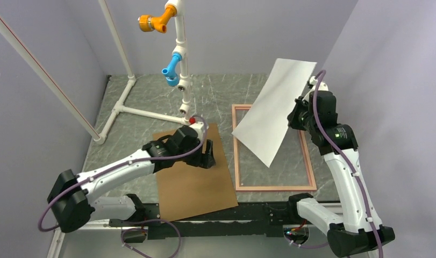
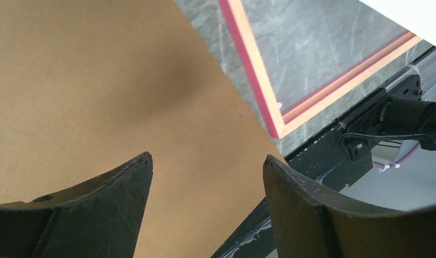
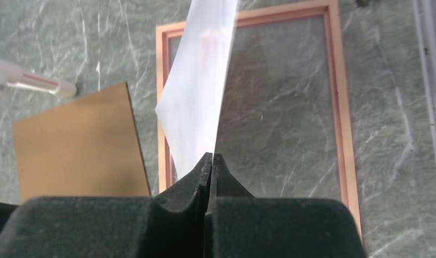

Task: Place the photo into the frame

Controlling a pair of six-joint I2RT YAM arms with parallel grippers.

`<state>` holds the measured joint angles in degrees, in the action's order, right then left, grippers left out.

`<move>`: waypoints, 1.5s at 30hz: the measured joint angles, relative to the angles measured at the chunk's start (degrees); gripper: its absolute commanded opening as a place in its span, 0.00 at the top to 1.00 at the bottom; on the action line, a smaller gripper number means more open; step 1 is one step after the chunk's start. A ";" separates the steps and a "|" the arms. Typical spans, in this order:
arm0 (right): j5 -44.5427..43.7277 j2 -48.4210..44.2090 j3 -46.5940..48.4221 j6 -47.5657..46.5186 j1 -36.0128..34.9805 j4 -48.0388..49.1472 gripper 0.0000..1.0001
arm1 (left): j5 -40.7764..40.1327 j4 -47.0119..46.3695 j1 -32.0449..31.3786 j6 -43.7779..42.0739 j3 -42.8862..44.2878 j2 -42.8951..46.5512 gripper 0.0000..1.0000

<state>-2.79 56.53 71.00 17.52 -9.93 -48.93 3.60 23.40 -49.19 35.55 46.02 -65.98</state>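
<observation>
The photo [image 1: 274, 110] hangs tilted in the air over the frame, its plain white back toward the top camera. My right gripper [image 1: 297, 117] is shut on the photo's right edge; in the right wrist view the white sheet [image 3: 198, 97] rises edge-on from the pinched fingertips [image 3: 211, 161]. The frame [image 1: 309, 161] lies flat on the marbled table right of centre, pale wood side up, with a pink edge [image 2: 248, 70] showing in the left wrist view. My left gripper [image 1: 206, 159] hovers open over the brown backing panel [image 1: 191, 180], nothing between its fingers [image 2: 140, 177].
A white pipe stand [image 1: 180, 64] with orange and blue fittings rises at the back centre, its base pipes running left. A slanted white pole [image 1: 43, 75] crosses the left side. Purple walls close in left and right. The black base rail [image 1: 221, 215] runs along the near edge.
</observation>
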 measured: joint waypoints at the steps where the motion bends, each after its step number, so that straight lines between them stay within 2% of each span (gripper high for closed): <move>1: -1.05 -0.04 1.05 0.50 0.00 -0.39 1.00 | -0.28 0.02 -0.66 0.02 1.25 -1.51 0.23; 5: -4.72 -0.09 4.02 1.66 0.00 -1.88 1.00 | -3.30 0.57 -5.11 0.72 9.46 -8.94 0.26; 10: -8.57 -0.44 5.70 2.05 0.00 -3.91 1.00 | -6.43 0.50 -8.87 3.82 20.46 -20.04 0.35; 20: -11.85 -1.42 9.01 2.12 0.00 -6.84 1.00 | -13.14 7.96 -11.39 11.21 36.54 -40.83 0.44; 31: -11.54 -1.92 8.98 2.03 0.00 -7.69 1.00 | -12.22 9.07 -11.43 13.92 38.75 -50.90 0.62; 34: -11.10 -2.01 8.98 2.03 0.00 -7.69 1.00 | -11.39 9.20 -11.26 14.49 39.91 -51.98 0.78; 37: -10.23 -1.99 8.98 1.97 0.00 -7.69 1.00 | -10.38 8.81 -10.64 15.47 40.28 -52.37 0.86; 45: -7.93 -1.03 9.01 1.44 0.00 -8.50 1.00 | -7.82 6.32 -7.21 16.68 40.50 -52.94 0.93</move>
<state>-10.72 55.51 80.01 18.96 -9.93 -57.43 -4.23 29.71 -56.40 52.23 86.52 -118.91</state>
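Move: The pinch spot on the frame's left bar lies about 5 cm ahead of the open left hand, 15 cm to its right and 11 cm below; the frame's middle is roughly 11 cm ahead, 31 cm right and 12 cm below. The cardboard's middle sits some 5 cm left of that hand and 12 cm down. From the right hand, still gripping the photo's edge, the frame's middle is about 4 cm ahead, 3 cm right and 27 cm below. The frame's left bar is what the left hand goes for: it swings right across the cardboard, descends with the fingers tipping steeper, closes on the bar and draws it some 2 cm forward. The right hand keeps its pinch on the photo, lifting it about 5 cm and carrying it 4 cm right while turning slightly clockwise, then easing a little back left. ##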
